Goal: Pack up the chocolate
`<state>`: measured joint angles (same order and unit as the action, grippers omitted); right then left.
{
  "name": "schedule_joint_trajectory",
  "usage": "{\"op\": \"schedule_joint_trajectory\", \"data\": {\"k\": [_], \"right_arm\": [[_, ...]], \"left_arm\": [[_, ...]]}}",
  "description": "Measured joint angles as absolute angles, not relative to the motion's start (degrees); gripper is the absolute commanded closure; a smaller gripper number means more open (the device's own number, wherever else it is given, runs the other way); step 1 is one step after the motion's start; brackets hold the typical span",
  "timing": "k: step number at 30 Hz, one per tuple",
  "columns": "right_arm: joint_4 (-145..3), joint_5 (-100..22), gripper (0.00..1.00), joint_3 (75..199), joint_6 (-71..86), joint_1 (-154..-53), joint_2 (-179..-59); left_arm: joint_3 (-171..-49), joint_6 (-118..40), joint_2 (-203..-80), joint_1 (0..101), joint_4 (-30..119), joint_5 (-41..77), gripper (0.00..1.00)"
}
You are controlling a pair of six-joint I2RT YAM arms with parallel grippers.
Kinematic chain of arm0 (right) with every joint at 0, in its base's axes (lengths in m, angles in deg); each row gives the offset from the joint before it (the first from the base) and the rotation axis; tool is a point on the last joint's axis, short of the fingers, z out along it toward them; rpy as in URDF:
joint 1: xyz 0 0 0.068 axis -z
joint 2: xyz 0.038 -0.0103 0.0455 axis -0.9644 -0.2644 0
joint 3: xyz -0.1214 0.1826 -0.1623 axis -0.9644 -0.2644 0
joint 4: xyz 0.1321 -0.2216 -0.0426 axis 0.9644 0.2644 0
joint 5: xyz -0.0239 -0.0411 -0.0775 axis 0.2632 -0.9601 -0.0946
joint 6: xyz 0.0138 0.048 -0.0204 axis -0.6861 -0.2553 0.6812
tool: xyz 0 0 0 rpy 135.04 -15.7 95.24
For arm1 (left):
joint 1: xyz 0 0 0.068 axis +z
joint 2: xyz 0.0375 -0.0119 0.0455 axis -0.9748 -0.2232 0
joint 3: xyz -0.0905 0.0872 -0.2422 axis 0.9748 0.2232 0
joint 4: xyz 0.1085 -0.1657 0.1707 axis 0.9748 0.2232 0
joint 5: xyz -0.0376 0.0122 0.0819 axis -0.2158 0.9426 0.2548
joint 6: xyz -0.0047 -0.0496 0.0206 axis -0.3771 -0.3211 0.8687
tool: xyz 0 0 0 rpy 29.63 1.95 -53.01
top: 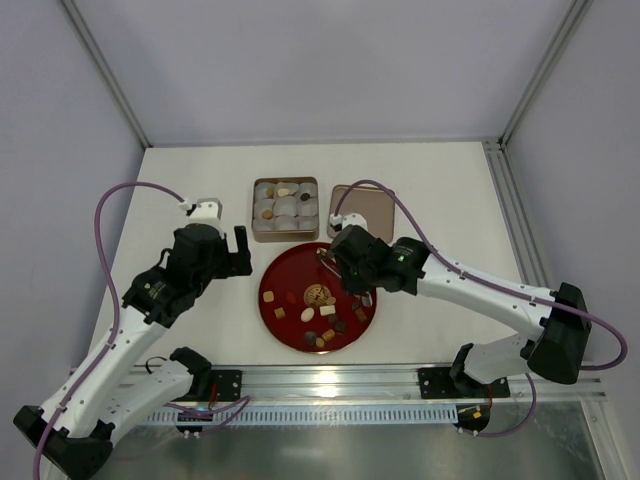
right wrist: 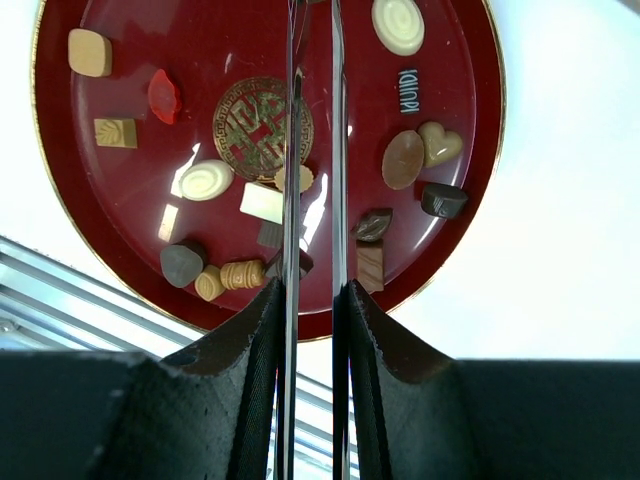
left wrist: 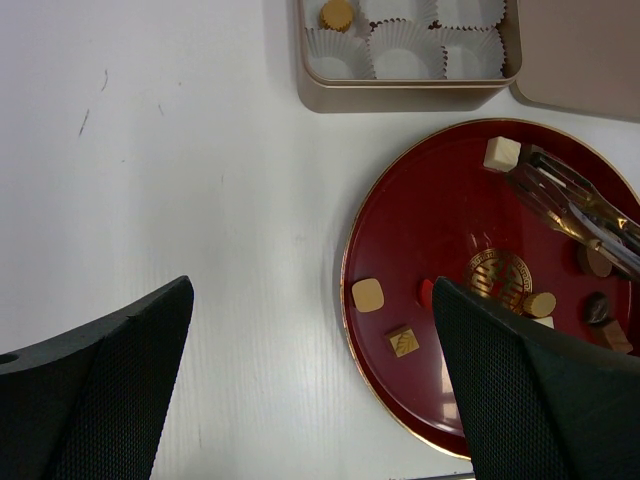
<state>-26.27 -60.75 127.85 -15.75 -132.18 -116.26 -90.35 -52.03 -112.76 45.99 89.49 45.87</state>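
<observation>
The chocolate (right wrist: pixel 206 180) lies scattered as several small pieces on the red plate (top: pixel 290 270): tan, cream, brown and one red (right wrist: pixel 163 96). A few more sit in paper cups in the gold box (top: pixel 255 210). My right gripper (right wrist: pixel 310 290) is shut on metal tongs (right wrist: pixel 292 150), whose two blades reach across the plate (right wrist: pixel 200 60). In the left wrist view the tongs (left wrist: pixel 570 200) end beside a cream cube (left wrist: pixel 501 153). My left gripper (left wrist: pixel 312 290) is open over the bare table at the plate's left edge, holding nothing.
The box's lid (top: pixel 362 210) lies flat to the right of the box, behind the right arm. White crinkled cups (left wrist: pixel 400 55) fill the box (left wrist: pixel 400 95), one holding a round tan piece (left wrist: pixel 337 13). A metal rail (top: pixel 330 385) runs along the near edge.
</observation>
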Motion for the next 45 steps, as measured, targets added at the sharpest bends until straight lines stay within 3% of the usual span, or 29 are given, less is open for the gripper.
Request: {"op": "schedule_joint_trajectory", "data": {"k": [13,28,45], "right_arm": [[-27.4,-59.1,0.75,139.8,-11.6,-128.8,-120.0],[-31.7,-54.7,0.75,160.5,-6.7,-121.8,-147.4],[-30.7,-55.2,0.70,165.6,-6.2,-121.1,-150.7]], "left_arm": [[-90.4,-52.0,-112.8,46.0,89.5,45.9,0.00],[-90.3,-52.0,-112.7,46.0,89.5,45.9,0.00],[-90.3,-52.0,-112.5,46.0,89.5,45.9,0.00]]}}
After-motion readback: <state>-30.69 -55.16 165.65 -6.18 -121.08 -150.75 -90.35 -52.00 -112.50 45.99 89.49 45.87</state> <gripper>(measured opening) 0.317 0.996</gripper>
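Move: The right gripper holds the tongs, their tips low over the plate's far rim, by the white cube about 14 cm ahead and 9 cm left of the hand. The box's middle cup lies some 28 cm ahead, 18 cm left and 11 cm below the right hand; the lid is about 26 cm ahead and 2 cm to its right. From the idle left hand, that cup is roughly 24 cm ahead and 12 cm right. Carry the tongs with the right gripper off the plate's far edge and over to the box: lift about 6 cm while starting forward, swing on some 16 cm forward and 10 cm left in all, then sink almost as far until the tips are over the middle cups, and ease up again by about 1 cm. Keep the grip on the tongs unchanged and the wrist nearly steady. ##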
